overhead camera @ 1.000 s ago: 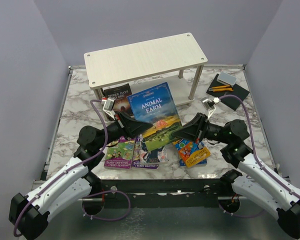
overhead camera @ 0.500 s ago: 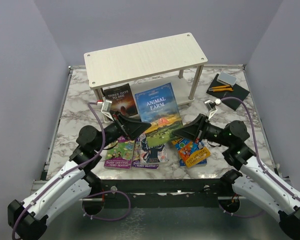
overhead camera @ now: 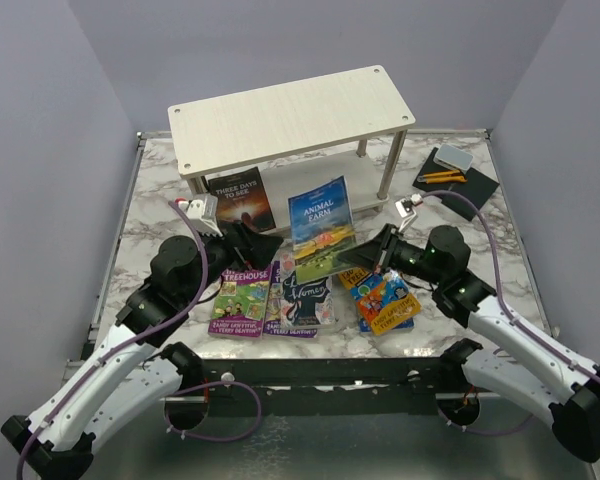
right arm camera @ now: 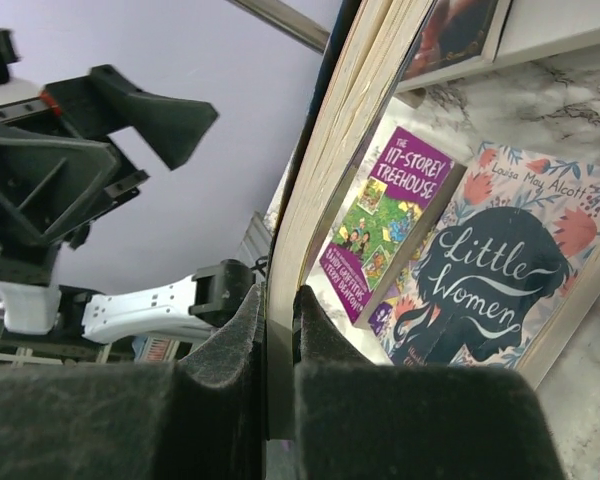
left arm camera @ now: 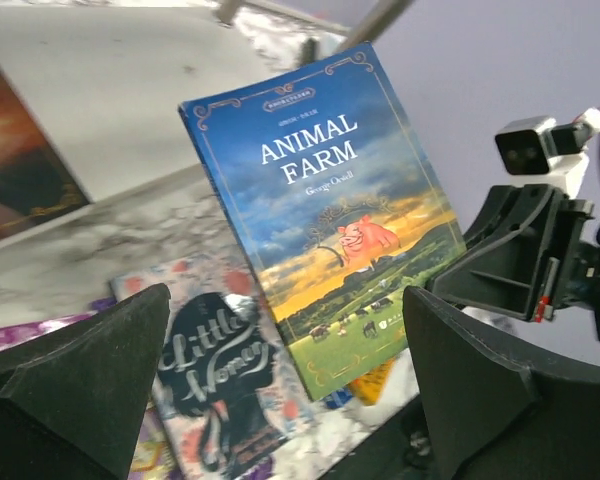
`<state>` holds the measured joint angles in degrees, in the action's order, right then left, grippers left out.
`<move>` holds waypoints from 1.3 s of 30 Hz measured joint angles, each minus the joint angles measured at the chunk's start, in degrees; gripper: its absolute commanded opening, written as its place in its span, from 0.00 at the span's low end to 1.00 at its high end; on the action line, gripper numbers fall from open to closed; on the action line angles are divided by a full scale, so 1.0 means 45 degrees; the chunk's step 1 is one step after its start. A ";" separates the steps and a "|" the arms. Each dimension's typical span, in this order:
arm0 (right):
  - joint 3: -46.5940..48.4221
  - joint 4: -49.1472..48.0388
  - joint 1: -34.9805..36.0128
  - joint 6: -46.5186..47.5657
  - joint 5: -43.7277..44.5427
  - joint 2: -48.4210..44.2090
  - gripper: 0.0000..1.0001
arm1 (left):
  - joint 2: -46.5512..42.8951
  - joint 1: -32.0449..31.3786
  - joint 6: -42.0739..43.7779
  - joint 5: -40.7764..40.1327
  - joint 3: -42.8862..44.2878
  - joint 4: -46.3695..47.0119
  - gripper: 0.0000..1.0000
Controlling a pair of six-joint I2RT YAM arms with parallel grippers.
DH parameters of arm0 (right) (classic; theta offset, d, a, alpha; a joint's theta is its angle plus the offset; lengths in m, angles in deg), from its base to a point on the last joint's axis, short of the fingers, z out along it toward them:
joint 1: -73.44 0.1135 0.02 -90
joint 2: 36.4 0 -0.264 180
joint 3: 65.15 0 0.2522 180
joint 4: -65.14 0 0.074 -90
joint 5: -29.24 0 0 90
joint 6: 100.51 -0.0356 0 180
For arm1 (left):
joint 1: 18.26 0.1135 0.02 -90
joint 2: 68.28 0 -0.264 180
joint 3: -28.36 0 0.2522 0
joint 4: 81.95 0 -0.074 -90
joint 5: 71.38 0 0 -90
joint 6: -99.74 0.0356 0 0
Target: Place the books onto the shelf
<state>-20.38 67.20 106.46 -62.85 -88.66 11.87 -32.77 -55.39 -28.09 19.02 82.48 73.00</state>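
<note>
The blue "Animal Farm" book hangs tilted above the table in front of the shelf. My right gripper is shut on its lower right edge; in the right wrist view the page edge runs up from between the pads of that gripper. My left gripper stands open just left of the book, not touching it; in the left wrist view the cover shows beyond the wide-apart jaws of this gripper. A dark book stands on the lower tier.
Flat on the marble table lie a purple Treehouse book, "Little Women" and a blue-orange book. A black pad with pencils and an eraser lies at the back right. Silver posts carry the shelf boards.
My left gripper has opened, let go of "Animal Farm" and drawn back to the left. The book, now held only by the right gripper, looks smaller and sits further right.
</note>
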 measured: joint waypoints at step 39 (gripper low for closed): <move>0.8539 -0.7626 0.0568 -0.1792 -0.1394 1.4955 0.01 | -0.1715 0.0000 0.4760 -0.1234 -0.0510 -0.0636 0.99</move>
<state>18.04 32.88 109.01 -70.91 -94.93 79.17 -40.49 -55.39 -6.67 13.47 80.19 70.14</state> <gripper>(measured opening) 0.072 0.990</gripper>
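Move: The right hand holds Animal Farm by its lower right part. It is taken to the shelf's left end, where Three Days to See lies about 25 cm ahead of this hand, 25 cm to its left and some 17 cm below. Little Women is about 9 cm left and 2 cm ahead, the yellow treehouse book about 11 cm right and 2 cm ahead, both roughly 18 cm below. From the open, empty left hand, Three Days to See is about 25 cm ahead, 9 cm left and 21 cm below. Keeping its pinch on Animal Farm, the right hand carries the book forward and left in one sweep of roughly 25 cm, sinking about 5 cm overall, towards the shelf's left end and in under the top board, and turns slightly counter-clockwise. The left hand, fingers still wide open, clears out about 5 cm to its left, rolling with its left side up and tipping its fingers up some 15 degrees, then drifts back a centimetre. ##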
